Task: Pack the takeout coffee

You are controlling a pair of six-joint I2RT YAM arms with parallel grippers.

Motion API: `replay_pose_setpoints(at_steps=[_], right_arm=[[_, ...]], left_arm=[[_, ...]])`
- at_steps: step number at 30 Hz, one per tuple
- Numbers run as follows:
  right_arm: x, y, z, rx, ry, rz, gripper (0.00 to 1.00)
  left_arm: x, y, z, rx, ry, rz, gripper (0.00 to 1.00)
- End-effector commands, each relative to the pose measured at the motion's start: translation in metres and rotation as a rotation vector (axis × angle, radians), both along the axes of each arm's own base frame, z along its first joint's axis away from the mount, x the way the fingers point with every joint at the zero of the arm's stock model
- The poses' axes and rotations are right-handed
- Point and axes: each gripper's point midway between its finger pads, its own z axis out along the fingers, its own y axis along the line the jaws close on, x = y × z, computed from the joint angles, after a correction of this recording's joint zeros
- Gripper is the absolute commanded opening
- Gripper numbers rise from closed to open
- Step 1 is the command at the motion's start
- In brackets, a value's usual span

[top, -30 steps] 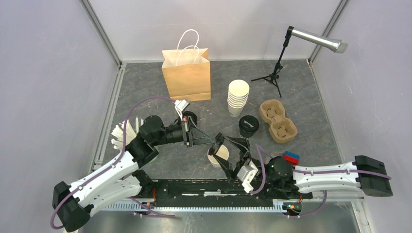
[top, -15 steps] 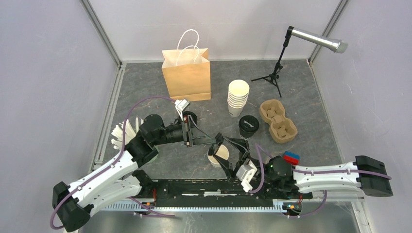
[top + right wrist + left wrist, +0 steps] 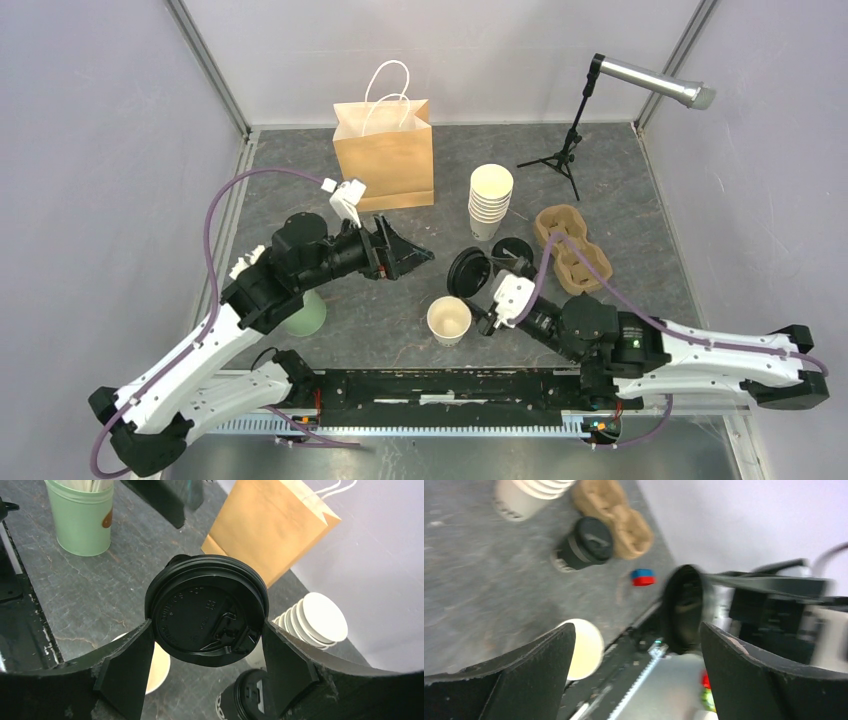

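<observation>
A cream paper cup [image 3: 449,320] stands lidless near the front rail; its cream inside shows in the left wrist view [image 3: 588,649] and in the right wrist view [image 3: 161,669]. My right gripper [image 3: 472,276] is shut on a round black lid [image 3: 206,607], pinched by its rim between both fingers and held tilted just above and right of the cup. My left gripper [image 3: 408,250] hangs open and empty [image 3: 637,630], up and left of the cup. A lidded cream takeout coffee is not in view.
A dark cup-like thing with a black lid [image 3: 512,256] stands behind the lid I hold. A stack of cream cups [image 3: 490,198], a pulp carrier tray [image 3: 572,250], a brown paper bag [image 3: 384,152], a green tin [image 3: 306,314] and a microphone stand [image 3: 566,150] are around.
My left gripper let go of the lid, opened wide and drew back up and left. The right gripper now holds the lid alone and has carried it up and right of the cup.
</observation>
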Motion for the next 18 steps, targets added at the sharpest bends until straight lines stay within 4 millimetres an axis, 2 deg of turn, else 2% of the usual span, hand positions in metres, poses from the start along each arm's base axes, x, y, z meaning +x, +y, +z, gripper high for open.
replay_pose_setpoints(at_steps=[1,5,8,15,18], right_arm=[[0.0,-0.028,-0.013,-0.153,0.158,-0.095,0.79],[0.0,-0.03,-0.008,-0.24,0.197,-0.124,0.77],[-0.001,-0.028,-0.014,-0.312,0.229,-0.125,0.78],[-0.003,-0.014,-0.044,-0.434,0.339,-0.046,0.77],[-0.005,-0.002,-0.056,-0.495,0.403,0.02,0.78]], left_arm=[[0.032,0.043,-0.042,0.283,-0.053,0.221,1.0],[0.042,0.082,-0.05,0.343,-0.1,0.4,1.0],[0.038,0.102,-0.046,0.328,-0.175,0.453,1.0],[0.029,0.125,-0.046,0.34,-0.305,0.477,1.0],[0.026,0.12,-0.044,0.314,-0.324,0.445,1.0]])
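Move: The open cup that the right hand's held lid is meant for stands about 5 cm to that hand's left, 1 cm back and some 18 cm below. Its neighbours on the table are the lidded cup, about 12 cm ahead and 8 cm right of the right hand, and the cup stack, some 22 cm ahead and 4 cm right. From the empty left hand, the open cup lies about 9 cm right, 4 cm back and 21 cm below. Down towards the open cup after a rise of about a centimetre, the right hand sinks to some 6 cm below its start while its left-pointing fingers tip downward by about 30 degrees, still gripping the black lid by its rim. The left hand, empty and wide open, first dips forward and down, then swings left about 12 cm away from the cup, turning counter-clockwise. ##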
